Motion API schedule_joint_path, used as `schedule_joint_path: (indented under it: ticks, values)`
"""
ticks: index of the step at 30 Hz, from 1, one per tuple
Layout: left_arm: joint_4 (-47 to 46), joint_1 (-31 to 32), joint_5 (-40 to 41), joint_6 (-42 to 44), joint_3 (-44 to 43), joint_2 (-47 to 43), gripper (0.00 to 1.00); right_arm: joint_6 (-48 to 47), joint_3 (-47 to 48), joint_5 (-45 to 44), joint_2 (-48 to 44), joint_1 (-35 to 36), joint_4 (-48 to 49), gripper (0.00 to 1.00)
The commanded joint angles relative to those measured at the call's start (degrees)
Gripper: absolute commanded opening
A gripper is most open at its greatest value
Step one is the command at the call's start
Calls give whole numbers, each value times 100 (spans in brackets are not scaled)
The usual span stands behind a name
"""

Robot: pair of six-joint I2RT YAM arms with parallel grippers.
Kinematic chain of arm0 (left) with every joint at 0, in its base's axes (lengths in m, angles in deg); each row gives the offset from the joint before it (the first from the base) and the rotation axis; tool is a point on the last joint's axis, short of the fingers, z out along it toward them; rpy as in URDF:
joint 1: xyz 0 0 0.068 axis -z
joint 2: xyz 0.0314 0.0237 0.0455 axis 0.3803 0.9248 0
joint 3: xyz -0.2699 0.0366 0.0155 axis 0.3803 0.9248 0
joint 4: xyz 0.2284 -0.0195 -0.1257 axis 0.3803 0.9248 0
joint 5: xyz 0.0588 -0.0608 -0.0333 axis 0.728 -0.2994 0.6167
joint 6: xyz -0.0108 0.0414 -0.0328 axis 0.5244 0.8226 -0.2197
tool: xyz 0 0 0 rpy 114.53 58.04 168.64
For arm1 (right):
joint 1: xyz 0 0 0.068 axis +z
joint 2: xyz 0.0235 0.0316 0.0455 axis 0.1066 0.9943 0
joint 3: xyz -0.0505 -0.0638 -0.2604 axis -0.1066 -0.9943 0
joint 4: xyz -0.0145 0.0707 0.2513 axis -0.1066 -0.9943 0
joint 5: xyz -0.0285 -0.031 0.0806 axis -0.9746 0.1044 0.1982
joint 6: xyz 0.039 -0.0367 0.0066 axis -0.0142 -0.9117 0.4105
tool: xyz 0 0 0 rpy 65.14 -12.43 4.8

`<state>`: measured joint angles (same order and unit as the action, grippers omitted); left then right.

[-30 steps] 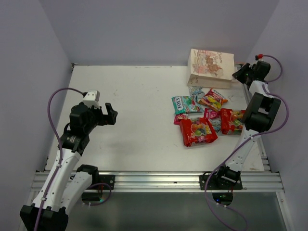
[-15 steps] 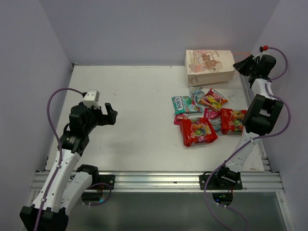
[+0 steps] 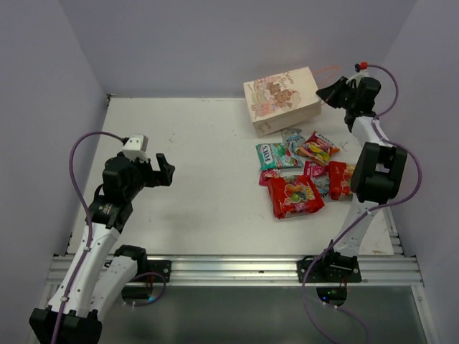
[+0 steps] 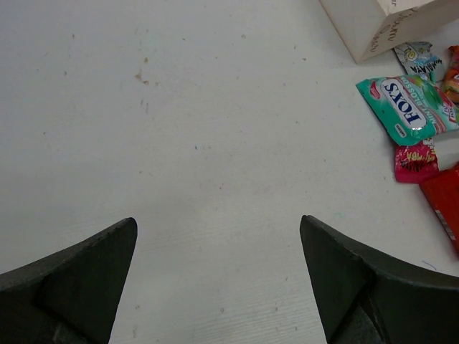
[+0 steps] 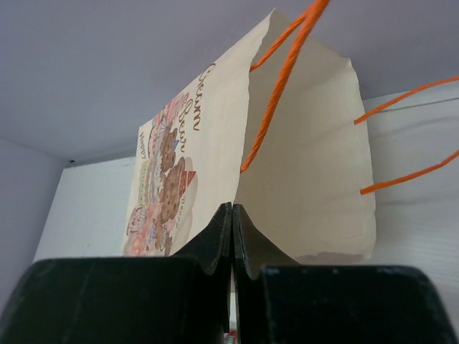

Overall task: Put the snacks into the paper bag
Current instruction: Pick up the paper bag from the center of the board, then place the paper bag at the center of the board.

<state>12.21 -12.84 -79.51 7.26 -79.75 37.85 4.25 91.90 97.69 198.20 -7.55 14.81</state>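
Observation:
The cream paper bag (image 3: 281,99) with its bear print stands tilted at the back of the table. My right gripper (image 3: 330,91) is shut on the rim of the paper bag (image 5: 215,129), fingers pressed together on the printed wall beside the orange cord handles (image 5: 283,79). The snacks lie in a cluster in front of the bag: a large red packet (image 3: 295,196), a second red one (image 3: 345,179), the teal FOX'S packet (image 3: 276,155), a multicoloured one (image 3: 317,148) and a light blue one (image 3: 292,136). My left gripper (image 3: 163,170) hangs open over bare table, nothing between its fingers (image 4: 217,221). The FOX'S packet (image 4: 407,107) shows at its upper right.
Lilac walls close in the white table (image 3: 201,179) at the back and both sides. A metal rail (image 3: 229,269) runs along the near edge. A small magenta packet (image 4: 416,159) lies just below the FOX'S one.
My right gripper has shut on the bag's rim and swung left, dragging the bag leftward and tilting it. The left arm has not moved.

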Motion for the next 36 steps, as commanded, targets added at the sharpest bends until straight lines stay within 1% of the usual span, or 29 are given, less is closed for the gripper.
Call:
schedule_joint_path:
  ticks: [1, 7, 8, 15, 20, 22, 23, 24, 28, 30, 31, 32, 36]
  values:
    - [-177, 6, 53, 33, -26, -69, 100, 39, 153, -142, -569, 443, 324, 0]
    - [-160, 6, 114, 24, -26, -122, 100, 40, 663, -177, -569, 1234, 140, 0]
    - [-159, 6, 123, 24, -18, -140, 100, 4, 733, -195, -578, 1488, 105, 0]
    - [-142, 33, 211, -11, -18, -192, 100, -426, 734, -528, -999, 2403, -439, 0]
    - [-133, 59, 246, -46, -18, -254, 100, -927, 541, -1134, -1430, 3140, -923, 0]
    - [-151, 68, 238, -46, -26, -271, 100, -1164, 488, -1520, -1553, 3370, -1195, 0]
    - [-151, 68, 246, -46, -35, -280, 100, -1400, 426, -1705, -1684, 3623, -1353, 0]
    - [-151, 68, 281, -46, -44, -280, 100, -1489, 391, -2124, -1747, 3748, -1555, 0]
    - [-98, 76, 518, -160, -88, -280, 100, -1701, 242, -2847, -1975, 4485, -1908, 0]
    - [16, 76, 545, -274, -210, -263, 100, -1876, 136, -3181, -2081, 4767, -2048, 0]
    - [77, 76, 545, -396, -272, -219, 100, -1938, 101, -3522, -2107, 4916, -2154, 0]
    - [226, 76, 536, -450, -420, -210, 100, -2025, 14, -3691, -2134, 5179, -2207, 0]
    - [683, 76, 448, -695, -895, -210, 100, -1974, -408, -4272, -2327, 5717, -2164, 0]
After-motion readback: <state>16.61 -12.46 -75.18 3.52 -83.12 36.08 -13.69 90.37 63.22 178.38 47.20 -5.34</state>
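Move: My right hand has the paper bag's rim pinched at its open right end; the bag's middle lies about 13 cm to the left and 2 back, some 5 lower. The clear board centre it is going to is roughly 33 cm left, 22 back and 20 below. The green packet sits about 18 back and 13 left, the yellow-red packet 14 back and 5 right. From my left hand the board centre is some 10 cm ahead, 22 right. Keeping my right fingers shut on the rim, I sweep the paper bag about 38 cm left, quickly and rising some 12 cm, then curve back about 19 cm towards my base over the middle of the board, sinking a little at the end. On the way my wrist turns some 25 degrees counter-clockwise and rolls its left side down. ##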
